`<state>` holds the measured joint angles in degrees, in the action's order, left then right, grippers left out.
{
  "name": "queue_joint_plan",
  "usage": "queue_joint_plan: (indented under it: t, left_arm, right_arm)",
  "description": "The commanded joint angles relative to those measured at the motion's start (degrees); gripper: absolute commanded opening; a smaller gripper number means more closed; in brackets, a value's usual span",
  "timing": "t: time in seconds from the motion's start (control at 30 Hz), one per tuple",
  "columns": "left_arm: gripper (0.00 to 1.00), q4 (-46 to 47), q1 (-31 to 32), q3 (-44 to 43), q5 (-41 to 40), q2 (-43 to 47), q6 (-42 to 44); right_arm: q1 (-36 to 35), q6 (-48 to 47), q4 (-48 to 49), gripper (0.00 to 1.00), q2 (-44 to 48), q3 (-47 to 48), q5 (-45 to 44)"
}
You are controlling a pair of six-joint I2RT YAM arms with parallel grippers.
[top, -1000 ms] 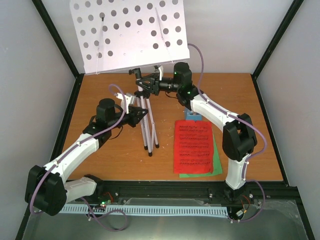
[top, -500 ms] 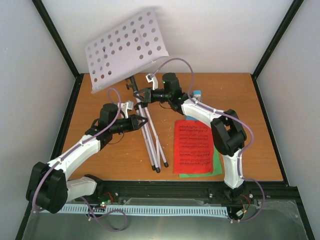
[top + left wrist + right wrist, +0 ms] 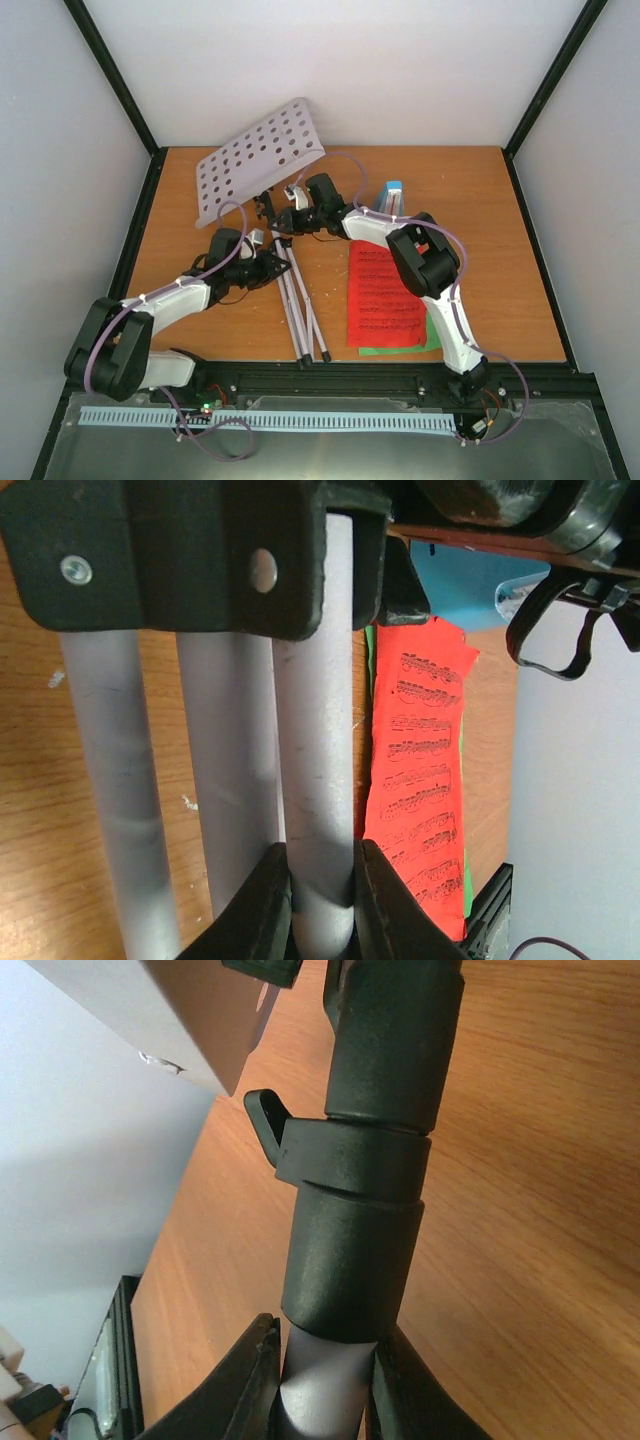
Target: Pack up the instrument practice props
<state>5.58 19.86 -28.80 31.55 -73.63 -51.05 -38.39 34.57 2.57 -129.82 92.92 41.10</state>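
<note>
The silver music stand lies low over the table, with its grey perforated tray at the back left and its folded legs pointing toward the front edge. My left gripper is shut on one silver leg; the pads press both sides of the tube. Just below the black collar, my right gripper is shut on the stand's pole. The red sheet-music page lies on a green page to the right. The blue metronome stands behind them.
Black frame posts and pale walls close in the table on three sides. A black rail runs along the front edge by the arm bases. The right arm's elbow hangs over the red page.
The stand has tipped from upright down toward the table, tray swinging left and lower, legs folding together. Both grippers kept their hold and moved down with it.
</note>
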Motion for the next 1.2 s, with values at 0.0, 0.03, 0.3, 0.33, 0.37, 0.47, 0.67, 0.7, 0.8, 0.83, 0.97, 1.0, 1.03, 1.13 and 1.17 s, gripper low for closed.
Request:
queue_joint_plan:
  t: [0.0, 0.03, 0.3, 0.33, 0.37, 0.47, 0.67, 0.7, 0.8, 0.83, 0.97, 1.0, 1.03, 1.13, 1.17]
  left_arm:
    - [0.0, 19.28, -2.89, -3.21, -7.18, -0.21, 2.71]
    - [0.0, 19.7, -2.89, -3.15, -7.11, -0.99, 2.7]
    - [0.0, 16.0, -2.89, -4.84, -10.09, -8.47, 7.52]
    - [0.0, 16.0, -2.89, -5.09, -9.49, -9.3, 7.62]
    - [0.0, 16.47, -2.89, -5.09, -8.58, -10.01, 7.63]
    - [0.0, 17.79, -2.85, -5.02, -7.24, -11.57, 7.15]
    - [0.0, 17.35, -2.89, -5.75, -8.12, -15.48, 10.04]
    - [0.0, 17.21, -2.89, -5.8, -8.01, -16.07, 10.24]
    - [0.0, 17.6, -2.9, -5.99, -7.08, -17.0, 10.38]
    - [0.02, 17.69, -2.89, -6.08, -6.95, -17.2, 10.35]
    - [0.13, 18.59, -2.89, -6.03, -6.65, -17.92, 10.63]
    - [0.15, 18.84, -2.89, -6.01, -6.36, -17.83, 10.78]
    - [0.19, 19.02, -2.89, -6.07, -6.12, -17.62, 10.92]
    - [0.37, 18.77, -2.89, -6.75, -5.33, -15.5, 12.47]
    - [0.45, 18.5, -2.89, -7.12, -5.2, -14.34, 13.46]
  right_arm:
    - [-0.72, -12.35, -1.5, 0.03, -0.76, 1.64, -1.43]
    - [-0.72, -13.08, -2.2, 0.03, -1.11, 1.81, -2.23]
    - [-0.72, -18.71, -5.02, 0.04, -4.19, 1.8, -12.44]
    - [-0.72, -19.36, -5.23, 0.05, -4.4, 1.86, -12.95]
    - [-0.72, -19.97, -5.3, 0.05, -4.56, 1.87, -13.24]
    - [-0.72, -20.98, -5.4, 0.09, -4.71, 1.62, -14.1]
    - [-0.72, -21.29, -2.82, 0.28, -2.83, -2.0, -17.76]
    - [-0.72, -21.49, -2.71, 0.31, -2.49, -2.3, -17.91]
    - [-0.72, -22.12, -2.22, 0.4, -0.95, -3.13, -18.14]
    - [-0.72, -22.28, -2.02, 0.43, -0.42, -3.43, -18.35]
    - [-0.72, -22.44, -1.31, 0.54, 2.09, -4.29, -18.85]
    - [-0.72, -22.48, -1.28, 0.57, 2.8, -4.33, -18.53]
    - [-0.76, -22.66, -1.36, 0.59, 3.66, -4.37, -18.35]
    - [-0.72, -23.67, -1.65, 0.69, 7.14, -5.01, -18.67]
    - [-0.65, -23.96, -1.9, 0.73, 8.38, -5.32, -19.11]
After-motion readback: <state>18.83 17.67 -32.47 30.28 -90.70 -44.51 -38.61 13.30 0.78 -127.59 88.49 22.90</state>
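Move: The music stand, folded and pinched by both hands with its legs towards the base, is to go onto the bare table about 8 cm below each hand and 2 cm farther out, about 1 cm right of the left hand and 2 cm right of the right. Its perforated desk hangs about 14 cm ahead of the right hand and 5 cm left; the blue box stands 27 cm right of that hand, 4 cm ahead. The red sheet lies 26 cm right of the left hand, 8 cm back. The folded music stand is lowered by both hands, some 5 cm at the left and 6 cm at the right, each easing forward a little. The right hand also drifts right, tips its fingers down, then opens wide around the pole and rises about 3 cm. The left slides forward late and starts opening around its tube. ##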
